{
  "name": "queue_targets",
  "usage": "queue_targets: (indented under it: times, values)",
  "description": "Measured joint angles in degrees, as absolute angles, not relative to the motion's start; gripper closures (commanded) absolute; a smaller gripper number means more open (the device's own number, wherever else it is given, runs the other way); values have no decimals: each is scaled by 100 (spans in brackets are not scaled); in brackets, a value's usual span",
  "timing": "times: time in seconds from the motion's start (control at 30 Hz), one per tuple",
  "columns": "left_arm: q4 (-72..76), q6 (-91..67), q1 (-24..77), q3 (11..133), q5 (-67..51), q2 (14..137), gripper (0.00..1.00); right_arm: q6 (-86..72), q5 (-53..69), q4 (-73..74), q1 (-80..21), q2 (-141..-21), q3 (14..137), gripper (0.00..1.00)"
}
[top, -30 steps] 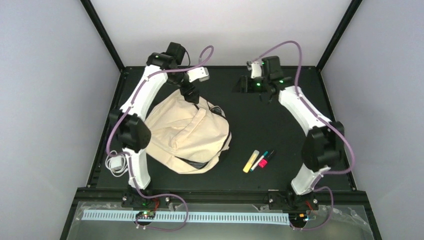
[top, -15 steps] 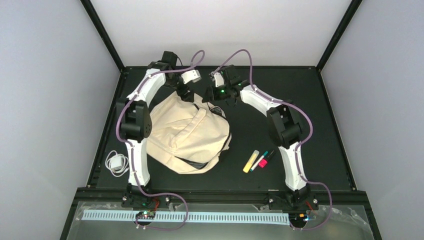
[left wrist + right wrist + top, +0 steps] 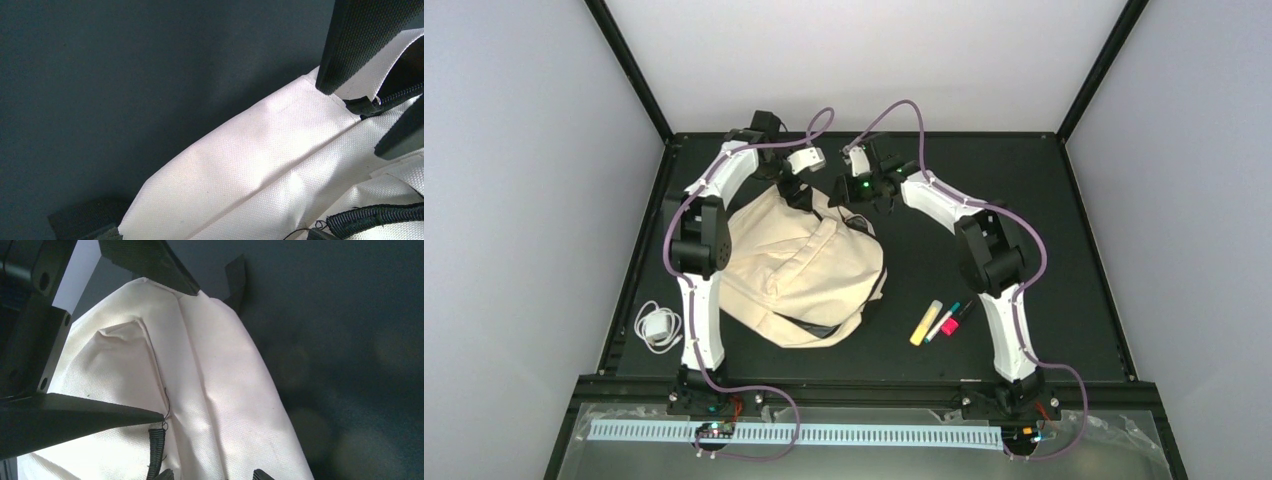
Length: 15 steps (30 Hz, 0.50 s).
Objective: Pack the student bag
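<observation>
The student bag [image 3: 799, 270], cream fabric with black straps, lies left of the table's middle. Both grippers meet at its far top end. My left gripper [image 3: 798, 192] stands wide open and its fingers straddle the top fold; in the right wrist view one finger [image 3: 150, 260] sits above the bag [image 3: 215, 390] and one finger [image 3: 75, 420] below. My right gripper [image 3: 849, 192] is open, with its fingertips [image 3: 260, 474] apart on either side of a fabric ridge. In the left wrist view its fingers [image 3: 360, 45] flank the dark zipper end [image 3: 395, 92] on the bag [image 3: 260, 160].
A yellow highlighter [image 3: 926, 322] and two pens [image 3: 949, 318] lie on the black table right of the bag. A white charger with its cable [image 3: 659, 325] lies at the near left edge. A black strap [image 3: 156, 450] hangs near my right fingertips.
My right arm has swung from the back right across to the bag's top end, and its jaws have narrowed. My left gripper has shifted slightly toward the bag and stays wide open.
</observation>
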<state>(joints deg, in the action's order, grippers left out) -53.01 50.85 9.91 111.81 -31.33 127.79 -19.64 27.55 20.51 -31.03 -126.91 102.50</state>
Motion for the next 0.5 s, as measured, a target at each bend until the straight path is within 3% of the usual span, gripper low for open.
queue_targets:
  times: [0.27, 0.4, 0.5]
  values:
    - [-5308, 5111, 1017, 11089, -3271, 12798, 3, -1883, 2724, 2121, -3203, -12945, 10361, 72]
    - [-5308, 5142, 1020, 11074, -3334, 12798, 3, -1806, 2694, 2220, -3203, -13058, 10361, 98]
    - [-5310, 5203, 1020, 11061, -3481, 12794, 3, -1732, 2622, 2276, -3203, -13067, 10363, 99]
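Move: The zip end on top of the closed bag is almost straight under the right fingertips, about 4 cm below and 1 cm back. From the same hand, a black webbing tab is about 3 cm back, 3 cm left and 4 cm below; the zip's dark gap begins some 5 cm back, 5 cm right and 5 cm below. From the left hand the zip end is roughly 4 cm back, 6 cm right and 4 cm below. The right fingers, about half open, go down nearly 4 cm onto the bag's cloth beside the zip end and close fully there, pinching the thin material, with no more than a few degrees of wrist tilt. The left hand, still wide open, edges about 1 cm back and 1 cm right over the bag's far edge towards the same spot. ##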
